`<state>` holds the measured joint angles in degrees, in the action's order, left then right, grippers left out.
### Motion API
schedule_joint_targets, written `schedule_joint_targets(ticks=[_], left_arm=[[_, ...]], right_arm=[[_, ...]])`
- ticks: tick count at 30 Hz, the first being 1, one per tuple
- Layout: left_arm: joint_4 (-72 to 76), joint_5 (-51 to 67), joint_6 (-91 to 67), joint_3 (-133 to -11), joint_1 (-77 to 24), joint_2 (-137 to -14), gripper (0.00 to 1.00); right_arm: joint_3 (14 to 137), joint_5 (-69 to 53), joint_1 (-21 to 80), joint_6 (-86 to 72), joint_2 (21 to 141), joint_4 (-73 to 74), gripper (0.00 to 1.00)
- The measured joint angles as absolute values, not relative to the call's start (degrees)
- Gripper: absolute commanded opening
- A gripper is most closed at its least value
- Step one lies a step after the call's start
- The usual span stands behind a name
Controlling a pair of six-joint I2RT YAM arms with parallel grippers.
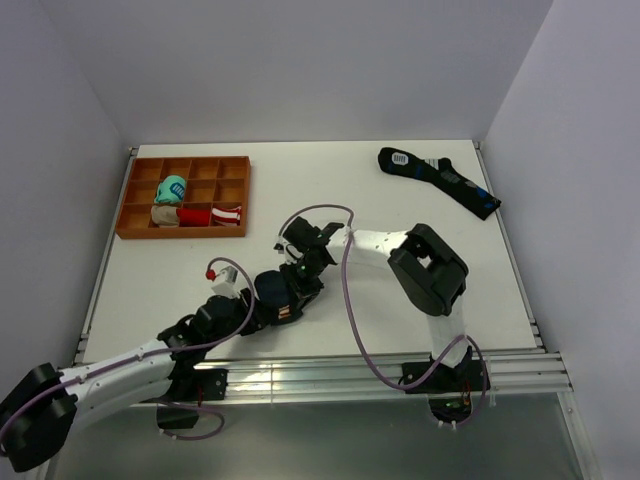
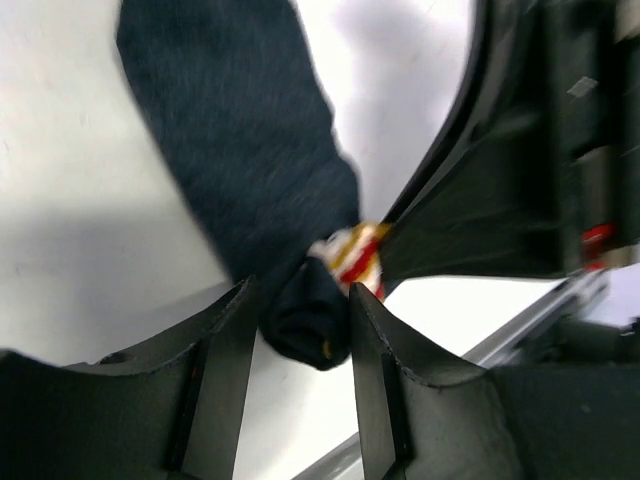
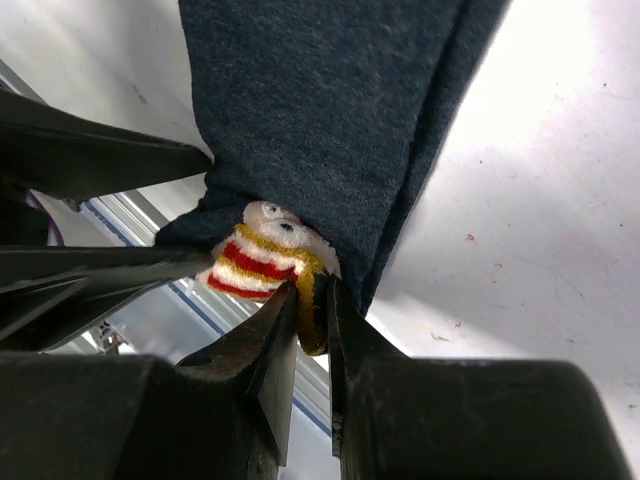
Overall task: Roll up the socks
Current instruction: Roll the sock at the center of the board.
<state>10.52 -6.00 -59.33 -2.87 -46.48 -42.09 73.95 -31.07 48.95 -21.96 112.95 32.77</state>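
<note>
The socks [image 1: 268, 288] are a dark navy pair lying near the table's front edge, between my two grippers. In the left wrist view the socks [image 2: 240, 150] stretch away from me. Their near end is folded into a small dark lump [image 2: 308, 318] next to a red-white-yellow patch [image 2: 350, 258]. My left gripper [image 2: 300, 300] has that lump between its fingers, which are not yet closed on it. My right gripper [image 3: 312, 295] is shut on the yellow edge of the striped patch [image 3: 255, 262], under the navy fabric [image 3: 320, 110]. From above, the left gripper [image 1: 282, 306] and right gripper [image 1: 300, 264] sit close together.
An orange compartment tray [image 1: 140, 228] at the back left holds a teal bundle [image 1: 172, 188], a beige one [image 1: 164, 214] and a red-white one [image 1: 226, 213]. A longer dark sock [image 1: 440, 180] lies at the back right. An aluminium rail [image 1: 350, 368] runs along the near edge.
</note>
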Motion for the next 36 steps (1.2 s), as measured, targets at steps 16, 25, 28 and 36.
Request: schedule_joint_targets(ticks=[16, 25, 28, 36], left_arm=[[10.7, -14.8, -61.1, -2.9, -53.0, -42.8, 0.44], [11.0, -16.4, -62.2, -2.9, -54.2, -44.9, 0.38], [11.2, -16.6, -62.7, -2.9, -54.3, -45.0, 0.31], [13.1, -16.9, -64.6, -2.9, -54.3, -48.3, 0.14]], right_arm=[[77.0, -30.7, 48.9, -20.9, 114.6, 36.7, 0.09], [77.8, -30.5, 48.9, -20.4, 114.8, 37.6, 0.10], [78.1, -30.5, 48.9, -20.3, 115.0, 37.8, 0.10], [79.6, -30.5, 48.9, -20.0, 116.0, 39.0, 0.11]])
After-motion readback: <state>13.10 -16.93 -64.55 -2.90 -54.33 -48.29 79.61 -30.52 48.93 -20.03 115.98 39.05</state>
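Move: The open left fingers are around the sock's near-left corner, its middle about 1 cm below them and 1 cm to their right. The striped patch on that near end is about 3 cm to their right and 1 cm ahead, 1 cm lower; the sock's folded body lies about 5 cm ahead and 3 cm right, 2 cm lower. The right fingers already pinch the patch end, with the near-left corner about 4 cm to their left and 1 cm back. Bring the left gripper up about 2 cm after a small dip back and down, then lower it some 2 cm over the sock's near-left corner so it ends a little lower than it began. Hold it there and close the half-open fingers to pinch the corner, while the right hand stays put and keeps its pinch on the patch end. ##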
